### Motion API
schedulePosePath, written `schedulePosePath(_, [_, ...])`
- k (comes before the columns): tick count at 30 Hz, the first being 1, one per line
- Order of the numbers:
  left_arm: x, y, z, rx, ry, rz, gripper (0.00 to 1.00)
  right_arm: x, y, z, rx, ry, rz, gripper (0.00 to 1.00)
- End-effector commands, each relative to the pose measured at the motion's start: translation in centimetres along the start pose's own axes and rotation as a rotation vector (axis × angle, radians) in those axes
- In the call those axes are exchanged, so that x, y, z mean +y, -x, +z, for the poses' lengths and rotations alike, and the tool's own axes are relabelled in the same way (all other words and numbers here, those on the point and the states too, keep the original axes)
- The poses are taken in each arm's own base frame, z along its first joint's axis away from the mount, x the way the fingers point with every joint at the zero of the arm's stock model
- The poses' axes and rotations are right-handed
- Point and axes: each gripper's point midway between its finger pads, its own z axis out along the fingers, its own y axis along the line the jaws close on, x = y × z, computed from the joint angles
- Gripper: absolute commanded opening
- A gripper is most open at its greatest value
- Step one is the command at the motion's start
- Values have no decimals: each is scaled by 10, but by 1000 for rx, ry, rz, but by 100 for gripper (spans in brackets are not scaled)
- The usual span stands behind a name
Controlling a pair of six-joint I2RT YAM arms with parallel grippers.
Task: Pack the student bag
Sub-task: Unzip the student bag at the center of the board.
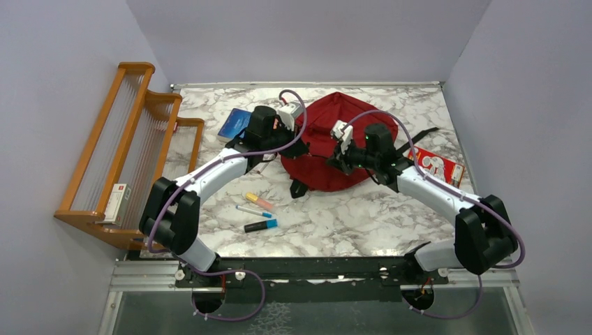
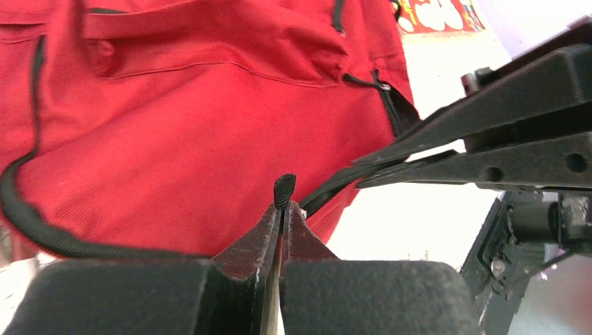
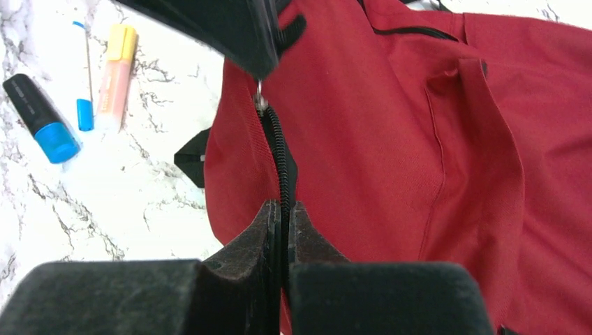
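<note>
The student bag point(image 1: 335, 139), a big red backpack, lies flat at the back middle of the marble table. My left gripper point(image 2: 284, 208) is shut on a small black zipper pull tab point(image 2: 284, 188) at the bag's near left edge; from above it sits at the bag's left side point(image 1: 293, 148). My right gripper point(image 3: 285, 206) is shut on the black zipper track point(image 3: 280, 160) of the bag, just below the slider point(image 3: 260, 105). In the top view it is over the bag's middle. The two grippers are close together.
A blue book point(image 1: 234, 124) lies left of the bag and a red packet point(image 1: 438, 166) to its right. An orange highlighter point(image 1: 259, 202), a thin pen point(image 1: 253, 211) and a blue-capped marker point(image 1: 260, 225) lie in front. A wooden rack point(image 1: 132, 146) stands at left.
</note>
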Motion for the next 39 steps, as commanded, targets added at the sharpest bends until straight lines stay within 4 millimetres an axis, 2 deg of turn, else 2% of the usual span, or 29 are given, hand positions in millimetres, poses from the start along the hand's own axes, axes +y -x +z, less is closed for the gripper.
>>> schedulePosePath(1, [31, 35, -16, -94, 79, -8, 0, -15, -3, -14, 86, -116, 65, 1])
schedulePosePath(6, [61, 39, -31, -96, 180, -23, 0, -24, -15, -26, 175, -194, 118, 1])
schedulePosePath(9, [82, 46, -40, -124, 248, -61, 0, -26, -14, -35, 185, -241, 149, 1])
schedulePosePath(15, [123, 68, -53, -189, 386, -152, 0, -19, -20, -53, 262, -274, 253, 1])
schedulePosePath(21, [148, 89, -43, -207, 454, -167, 0, -17, -32, -71, 337, -341, 324, 1])
schedulePosePath(26, [148, 97, -26, -194, 388, -153, 0, -12, -44, -83, 430, -357, 358, 1])
schedulePosePath(28, [141, 94, -20, -179, 329, -142, 0, -9, -36, -84, 407, -336, 359, 3])
schedulePosePath(34, [131, 84, -12, -167, 261, -107, 0, 7, 20, -71, 178, -191, 355, 36])
schedulePosePath(39, [118, 86, -10, -165, 185, -99, 0, 14, 56, -50, 58, -74, 410, 48])
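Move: The left hand, already pinching the zipper pull, has the left end of the bag's zipper about 11 cm ahead and 7 cm to its left, some 2 cm lower. The book lies roughly 8 cm ahead and 19 cm left of it, the red-capped marker 3 cm back and 13 cm left, both about 14 cm below. From the right hand, shut on the zipper's edge, the zipper pull is about 4 cm ahead and 7 cm left, near its height. Forward and left, the left hand drags the zipper pull some 14 cm along the zipper towards the bag's left end, turning about 20 degrees counter-clockwise and keeping its pinch. The right hand, holding the zipper's edge, draws about 6 cm right, away from the pull, turning clockwise and tipping down, then opens about halfway and backs up off the bag. ##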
